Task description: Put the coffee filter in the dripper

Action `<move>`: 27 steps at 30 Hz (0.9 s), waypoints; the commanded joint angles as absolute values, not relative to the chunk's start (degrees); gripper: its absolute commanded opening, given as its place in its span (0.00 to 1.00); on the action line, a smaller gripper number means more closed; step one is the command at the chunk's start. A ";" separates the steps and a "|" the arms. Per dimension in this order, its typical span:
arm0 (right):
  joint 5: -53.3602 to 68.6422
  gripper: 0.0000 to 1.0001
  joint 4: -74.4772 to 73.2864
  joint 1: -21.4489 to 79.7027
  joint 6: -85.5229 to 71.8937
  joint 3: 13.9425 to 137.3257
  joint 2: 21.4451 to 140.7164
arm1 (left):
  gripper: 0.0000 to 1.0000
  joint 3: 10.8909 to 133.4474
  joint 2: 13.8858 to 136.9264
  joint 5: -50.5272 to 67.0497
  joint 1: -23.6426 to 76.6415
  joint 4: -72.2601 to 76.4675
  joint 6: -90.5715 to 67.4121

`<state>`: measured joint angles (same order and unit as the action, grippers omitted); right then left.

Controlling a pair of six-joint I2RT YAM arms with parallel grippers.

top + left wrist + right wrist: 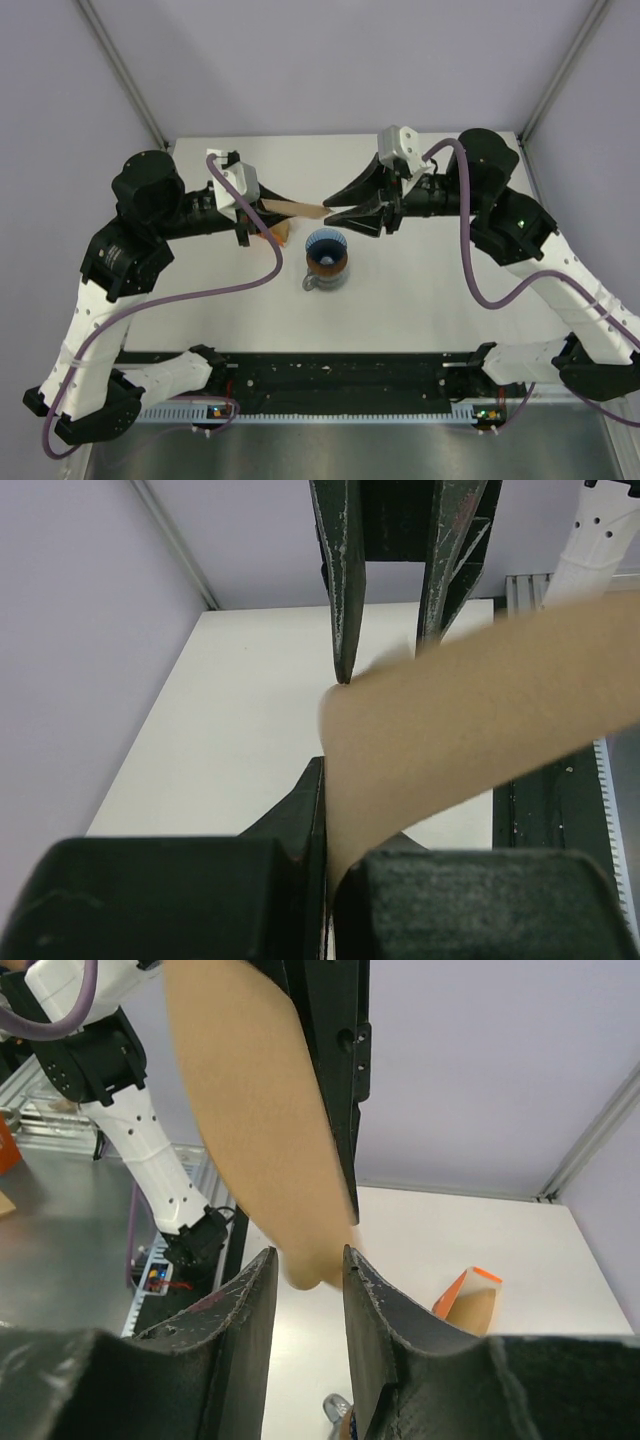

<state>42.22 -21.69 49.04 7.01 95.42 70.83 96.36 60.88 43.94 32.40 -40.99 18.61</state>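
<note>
The coffee filter (296,208), a flat tan paper piece, hangs in the air between my two grippers. My left gripper (264,207) is shut on its left end; in the left wrist view the filter (480,710) rises out of the closed left gripper (330,785). My right gripper (328,209) faces it from the right, open, and the tip of the filter (262,1110) lies between the parted fingers of the right gripper (308,1255). The blue ribbed dripper (326,247) stands just below and in front of the filter, with nothing in it.
The dripper rests on a grey glass jug (312,281) with a handle. An orange-and-white pack of brown filters (279,233) lies under the left gripper, left of the dripper; the pack (470,1298) also shows in the right wrist view. A black rail (330,380) runs along the table's near edge.
</note>
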 commanded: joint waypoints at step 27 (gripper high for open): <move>40.26 0.06 -27.51 50.01 13.18 101.95 69.87 | 0.00 97.73 59.68 46.23 32.61 -40.69 19.42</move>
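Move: Upright above the left hand's shut fingers is the coffee filter, its middle some 5 cm over that hand and about 4 cm left of and 4 cm above the right hand, whose half-open tips are already at its edge. The dripper stands roughly 8 cm ahead of the right hand, 2 cm to its left and 33 cm below. The filter box is about 20 cm ahead of the right hand, 17 cm left and 43 cm down. Dipping about 1 cm while drawing a little to the right, the right hand then rises some 2 cm, still easing right, at the filter's free edge. Its fingers widen slightly, then close most of the way on that edge, seeming to pinch it, while the left hand holds nearly still and keeps its grip. ##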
